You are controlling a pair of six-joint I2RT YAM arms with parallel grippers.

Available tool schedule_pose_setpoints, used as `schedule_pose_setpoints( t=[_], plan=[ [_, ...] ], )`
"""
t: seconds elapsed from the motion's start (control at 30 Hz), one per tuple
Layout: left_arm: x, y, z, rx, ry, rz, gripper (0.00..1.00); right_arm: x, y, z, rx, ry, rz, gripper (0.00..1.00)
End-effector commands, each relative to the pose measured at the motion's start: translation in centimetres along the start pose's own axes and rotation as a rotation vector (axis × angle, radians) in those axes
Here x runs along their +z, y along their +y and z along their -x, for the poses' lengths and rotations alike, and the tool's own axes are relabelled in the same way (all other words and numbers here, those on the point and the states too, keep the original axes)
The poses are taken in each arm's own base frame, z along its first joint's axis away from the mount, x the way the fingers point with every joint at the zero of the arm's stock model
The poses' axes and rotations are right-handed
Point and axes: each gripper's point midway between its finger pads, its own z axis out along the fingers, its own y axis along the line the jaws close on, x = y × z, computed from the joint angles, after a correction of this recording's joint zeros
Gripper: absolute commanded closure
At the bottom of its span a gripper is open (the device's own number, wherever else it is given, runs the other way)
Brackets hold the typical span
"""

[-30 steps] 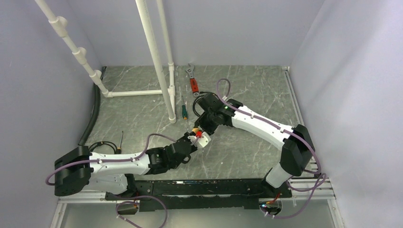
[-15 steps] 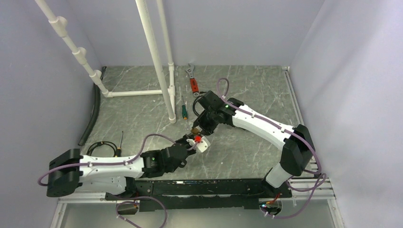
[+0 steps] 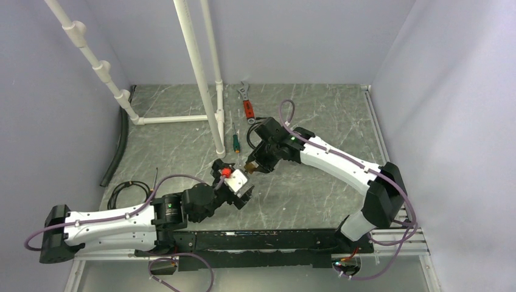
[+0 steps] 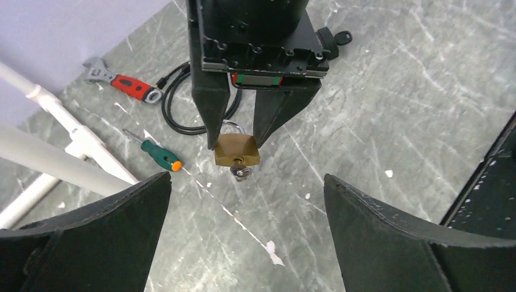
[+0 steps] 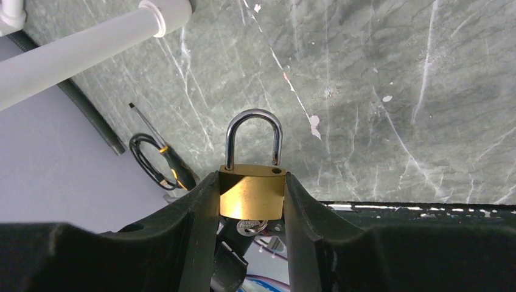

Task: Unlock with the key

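My right gripper (image 3: 251, 165) is shut on the sides of a brass padlock (image 5: 252, 193) and holds it above the table. One leg of its steel shackle (image 5: 253, 115) stands lifted out of its hole. A tiny silver key (image 4: 242, 172) sticks out of the keyhole, also in the right wrist view (image 5: 248, 227); no black head shows. My left gripper (image 3: 233, 180) is open and empty, drawn back to the near left of the padlock (image 4: 237, 149). Its fingers (image 4: 122, 225) are spread wide.
A green-handled screwdriver (image 3: 235, 141), a red-handled wrench (image 3: 246, 104) and a black cable loop (image 3: 252, 135) lie behind the padlock. A white pipe frame (image 3: 201, 79) stands at the back left. Another cable and screwdriver (image 3: 131, 187) lie by the left arm.
My left gripper was at the padlock's keyhole; it has let go, opened and drawn back to the left. The key stays in the lock. The right gripper barely moved.
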Motion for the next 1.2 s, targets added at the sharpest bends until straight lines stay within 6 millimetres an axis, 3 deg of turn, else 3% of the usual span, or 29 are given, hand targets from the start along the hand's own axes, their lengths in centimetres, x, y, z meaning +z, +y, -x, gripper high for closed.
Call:
schedule_pose_setpoints(
  t=[0.0, 0.2, 0.4, 0.6, 0.8, 1.17],
  plan=[
    [-1.2, 0.5, 1.7, -0.239, -0.035, 0.015, 0.01, -1.3, 1.7, 0.6, 0.010, -0.030, 0.089, 1.00],
    [-2.1, 2.5, 1.2, -0.443, 0.041, 0.087, 0.09, -1.5, 2.0, 0.9, -0.015, -0.053, 0.135, 1.00],
    [-1.7, 3.8, 1.8, -0.587, 0.104, 0.067, 0.12, -2.2, 1.4, 2.6, -0.019, -0.152, 0.154, 1.00],
    [-0.1, 3.6, 2.6, -0.667, 0.080, -0.021, 0.14, -3.2, 2.1, 3.2, -0.092, -0.195, 0.239, 1.00],
    [0.7, 4.6, 3.5, -0.778, 0.040, -0.103, 0.21, -4.2, 3.1, 3.4, -0.150, -0.224, 0.341, 1.00],
    [3.3, 4.9, 2.6, -0.864, 0.051, -0.201, 0.31, -6.1, 4.4, 3.4, -0.208, -0.256, 0.480, 1.00]
  ],
)
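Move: Ahead of the empty left hand by about 4 cm, 2 cm to its right and some 6 cm lower, the key sticks out of the padlock's underside; the brass body lies 3 cm beyond the key and 1 cm farther right. On the table about 20 cm below the hand, the green screwdriver lies roughly 17 cm ahead and 1 cm left, and the white post's foot 15 cm ahead and 6 cm left. From the right hand, which grips the padlock, the key is about 3 cm back, level sideways, 1 cm lower. Swinging round from behind the padlock to its left side, the left hand travels about 6 cm forward, bowing out to the left on the way and rising a little, while it rolls some 45 degrees, left side down, and its open fingers draw in to about two thirds. Meanwhile the right hand keeps its pinch on the padlock, lifts it about 4 cm and slightly forward and right, and tilts its fingers outward some 25 degrees. ##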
